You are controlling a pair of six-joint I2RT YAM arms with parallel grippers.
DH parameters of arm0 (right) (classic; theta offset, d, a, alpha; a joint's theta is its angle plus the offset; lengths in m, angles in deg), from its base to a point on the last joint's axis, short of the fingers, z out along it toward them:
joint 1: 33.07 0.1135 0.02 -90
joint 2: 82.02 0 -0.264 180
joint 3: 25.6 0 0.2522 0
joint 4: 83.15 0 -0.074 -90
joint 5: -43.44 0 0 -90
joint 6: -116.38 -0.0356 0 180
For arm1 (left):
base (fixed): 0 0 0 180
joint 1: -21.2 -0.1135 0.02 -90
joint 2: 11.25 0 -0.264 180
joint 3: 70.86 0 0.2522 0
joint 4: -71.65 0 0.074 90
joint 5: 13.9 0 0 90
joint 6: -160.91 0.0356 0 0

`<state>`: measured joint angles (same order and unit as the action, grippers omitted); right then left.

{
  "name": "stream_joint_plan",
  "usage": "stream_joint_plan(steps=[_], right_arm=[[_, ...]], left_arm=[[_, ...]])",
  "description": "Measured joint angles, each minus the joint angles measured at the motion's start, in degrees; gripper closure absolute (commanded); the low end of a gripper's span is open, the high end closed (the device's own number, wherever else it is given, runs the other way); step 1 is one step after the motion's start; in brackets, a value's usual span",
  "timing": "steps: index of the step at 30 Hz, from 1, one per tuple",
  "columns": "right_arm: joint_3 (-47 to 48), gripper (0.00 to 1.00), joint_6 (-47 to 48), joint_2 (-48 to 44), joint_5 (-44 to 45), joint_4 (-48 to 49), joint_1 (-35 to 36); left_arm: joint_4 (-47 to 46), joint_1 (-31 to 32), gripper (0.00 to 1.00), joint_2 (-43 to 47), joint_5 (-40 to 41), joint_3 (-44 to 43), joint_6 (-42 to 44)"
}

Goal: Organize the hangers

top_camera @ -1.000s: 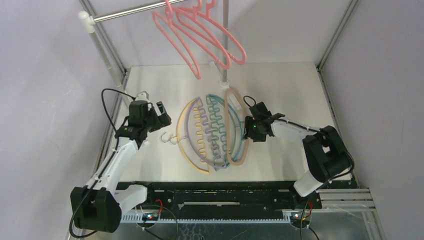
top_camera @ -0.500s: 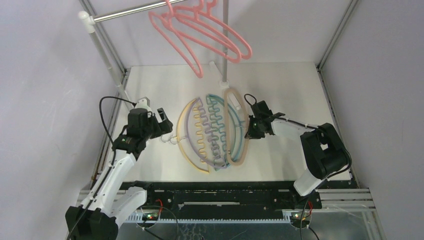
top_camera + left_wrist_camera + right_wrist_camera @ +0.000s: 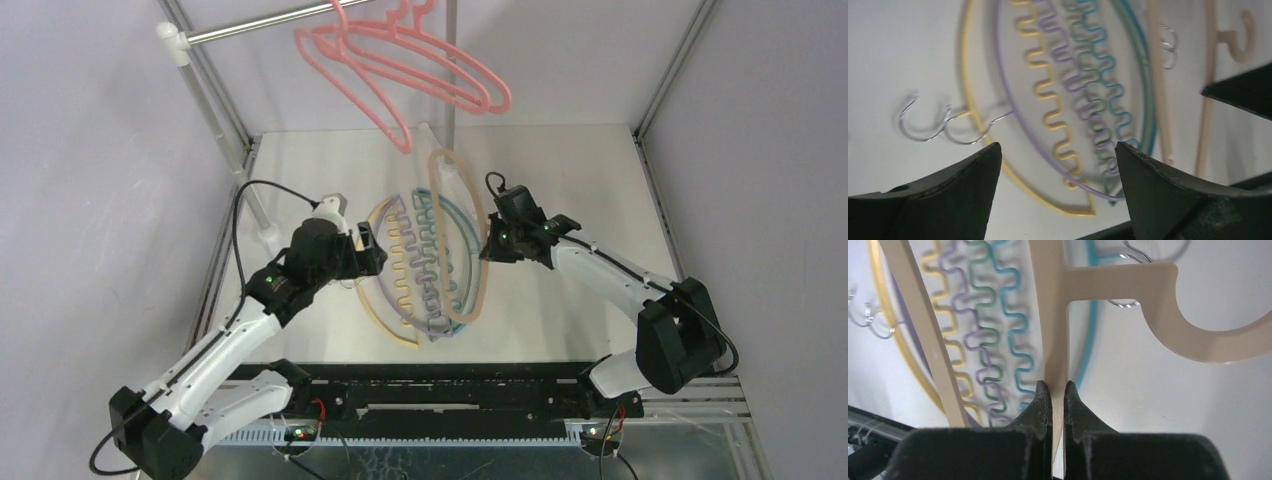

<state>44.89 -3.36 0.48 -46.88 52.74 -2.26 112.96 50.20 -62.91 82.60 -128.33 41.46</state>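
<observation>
My right gripper (image 3: 492, 245) (image 3: 1057, 387) is shut on the tan hanger (image 3: 484, 285) (image 3: 1055, 330), pinching its bar just below the hook (image 3: 1198, 345). That hanger is tilted, its far end raised off the table. The yellow (image 3: 1048, 100), lavender (image 3: 1013, 100), teal (image 3: 1143, 75) and green wavy-bar hangers lie overlapped on the table (image 3: 580, 180). My left gripper (image 3: 372, 255) (image 3: 1057, 147) hovers open above the left side of the yellow and lavender ones, touching nothing. Their wire hooks (image 3: 933, 125) lie to the left. Pink hangers (image 3: 400, 135) hang on the silver rail (image 3: 260, 25).
The rail's slanted support post (image 3: 205, 95) runs down the left side to a white foot (image 3: 268, 235). A thin vertical pole (image 3: 451, 60) rises at the back centre beside the pink hangers. Grey walls close in on both sides.
My right gripper closed on the tan hanger and lifted it, tipping its far end up. My left arm swung right over the pile's left side. The pink hangers swayed.
</observation>
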Motion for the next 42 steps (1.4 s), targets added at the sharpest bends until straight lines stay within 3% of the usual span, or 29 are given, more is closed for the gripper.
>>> stream_joint_plan(steps=[3, 12, 29, 42], right_arm=[[3.3, 1.00, -0.2, 0.1, 0.5, -0.4, 1.9], [5.4, 1.00, -0.1, 4.7, 2.3, -1.5, 4.1], [18.9, 1.00, 1.1, 7.3, 1.6, -5.9, 5.5], [23.4, 1.00, 1.8, 7.3, 0.7, -10.9, 6.5]], left_arm=[[-0.6, 6.8, 0.12, -2.3, 2.4, -4.6, -1.6], [-1.8, 17.3, 0.13, -8.5, 5.1, -14.3, -3.1], [-2.2, 24.6, 0.15, -16.6, 5.9, -18.9, -3.0], [-2.5, 27.9, 0.16, -25.2, 5.1, -23.9, -1.3]])
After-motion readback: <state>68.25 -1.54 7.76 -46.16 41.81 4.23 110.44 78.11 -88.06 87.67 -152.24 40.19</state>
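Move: The beige hanger's middle lies some 19 cm to the left hand's right, about 7 cm ahead and 8 cm below. On the table some 16 cm below that hand, the yellow hanger is about 4 cm right and 5 cm ahead, the purple one 8 cm right and 6 cm ahead. The right hand already pinches the beige hanger beside its hook, the middle about 5 cm left and 5 cm ahead, level in height. Open left hand sweeps about 18 cm right towards the beige hanger; right, still pinching, lifts it 8 cm leftwards. ##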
